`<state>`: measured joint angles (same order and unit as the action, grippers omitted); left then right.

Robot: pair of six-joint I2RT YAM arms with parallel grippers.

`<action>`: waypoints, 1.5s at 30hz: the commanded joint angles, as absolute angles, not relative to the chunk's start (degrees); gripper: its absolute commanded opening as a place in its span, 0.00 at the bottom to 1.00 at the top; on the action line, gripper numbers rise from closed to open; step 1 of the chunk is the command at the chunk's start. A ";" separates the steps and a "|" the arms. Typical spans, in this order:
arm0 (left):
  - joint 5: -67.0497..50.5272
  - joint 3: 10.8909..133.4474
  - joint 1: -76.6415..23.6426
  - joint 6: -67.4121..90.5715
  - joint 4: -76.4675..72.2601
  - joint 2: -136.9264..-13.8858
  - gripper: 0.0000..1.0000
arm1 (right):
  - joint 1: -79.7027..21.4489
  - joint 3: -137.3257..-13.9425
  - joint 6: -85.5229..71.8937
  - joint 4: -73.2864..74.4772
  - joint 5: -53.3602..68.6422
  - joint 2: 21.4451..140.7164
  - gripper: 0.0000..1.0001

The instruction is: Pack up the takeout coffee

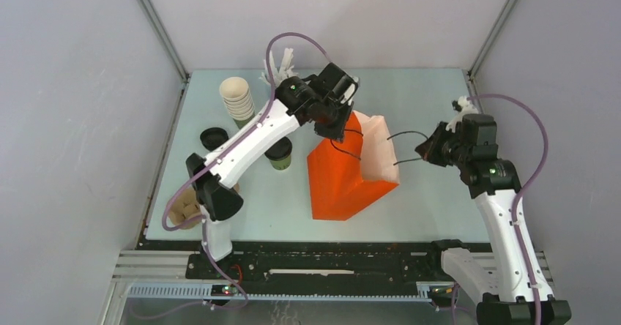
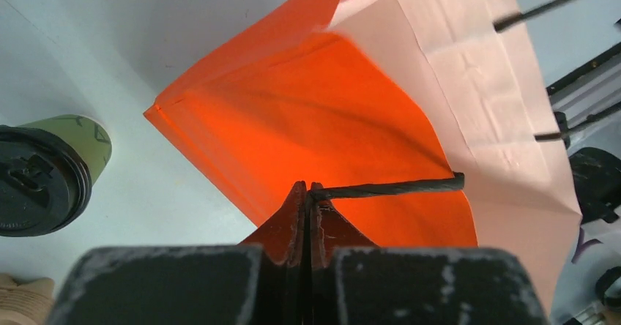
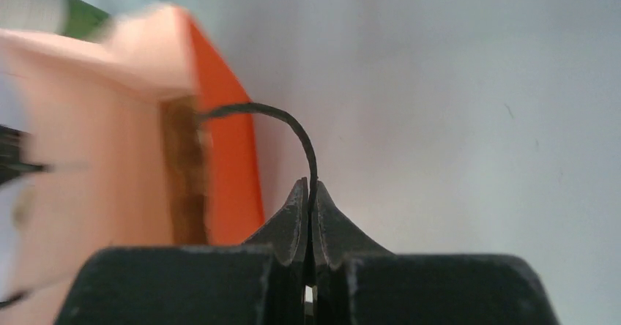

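Observation:
The takeout coffee (image 1: 279, 153), a small green cup with a black lid, stands on the table left of the orange paper bag (image 1: 340, 175); the left wrist view shows the coffee (image 2: 44, 178) at its left edge. The bag (image 2: 315, 113) lies tilted with its mouth facing right. My left gripper (image 1: 332, 129) (image 2: 309, 189) is shut on a black cord handle (image 2: 395, 187) at the bag's upper rim. My right gripper (image 1: 426, 151) (image 3: 309, 186) is shut on the opposite cord handle (image 3: 293, 124), right of the bag (image 3: 227, 157). The two handles are pulled apart.
A stack of cream-and-green cups (image 1: 236, 98) and a cup of white sticks (image 1: 280, 65) stand at the back left. A loose black lid (image 1: 214, 137) lies left of the coffee. A tan cardboard piece (image 1: 183, 208) sits by the left arm's base.

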<state>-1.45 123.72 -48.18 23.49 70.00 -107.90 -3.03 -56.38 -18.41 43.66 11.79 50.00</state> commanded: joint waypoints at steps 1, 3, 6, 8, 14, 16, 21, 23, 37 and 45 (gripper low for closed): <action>-0.12 126.62 -49.40 22.03 66.96 -98.87 0.00 | -3.81 -68.99 -20.38 34.38 18.24 50.87 0.00; 1.75 123.45 -49.41 21.64 64.71 -95.98 0.00 | -4.68 -71.30 -20.70 31.57 20.66 51.45 0.00; 3.92 116.53 -49.31 21.78 61.99 -92.00 0.00 | -5.39 -71.61 -21.02 28.07 24.40 51.69 0.00; 4.94 111.25 -49.35 22.10 59.47 -89.25 0.00 | -6.55 -70.40 -19.74 25.65 27.41 52.10 0.00; 2.30 97.33 -49.90 20.85 54.81 -86.04 0.00 | -7.96 -63.47 -10.76 17.40 44.49 55.50 0.00; 3.50 94.40 -51.34 20.21 52.39 -85.43 0.00 | -8.51 -61.60 -7.52 14.67 45.28 56.01 0.00; 3.36 89.49 -53.86 19.82 49.37 -84.20 0.00 | -8.51 -61.22 -11.90 4.85 48.91 58.43 0.00; 4.62 87.29 -54.14 19.50 48.07 -82.90 0.00 | -10.28 -61.19 -12.49 1.48 50.33 57.82 0.00; 13.40 95.37 -50.49 14.08 48.55 -82.09 0.00 | -14.09 -65.50 -12.85 -18.51 46.64 59.45 0.00; 11.72 87.78 -53.03 15.22 38.18 -83.20 0.00 | -10.94 -65.39 -13.02 -29.77 52.52 67.79 0.00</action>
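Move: Pinched by its cord handles, the orange paper bag hangs slanted between the hands. Its middle is about 6 cm right of the left hand, 2 cm back and 12 cm below, and some 17 cm left of the right hand, level with it fore-and-aft, 10 cm below. From the left hand, the lidded coffee cup stands about 16 cm left, 6 ahead and 20 below; the straw holder is roughly 22 cm ahead, 15 left and 18 below. Shaking the bag by its handles, both hands bob up, sink and rise again. The right goes up about 16 cm, dips, then ends some 21 cm higher and 15 cm farther left over the bag's mouth, swinging counter-clockwise while its fingers tip up to nearly level. The left bobs up, draws back and dips, then eases left and up, its fingers tilting up some 20 degrees; both keep their pinch. ##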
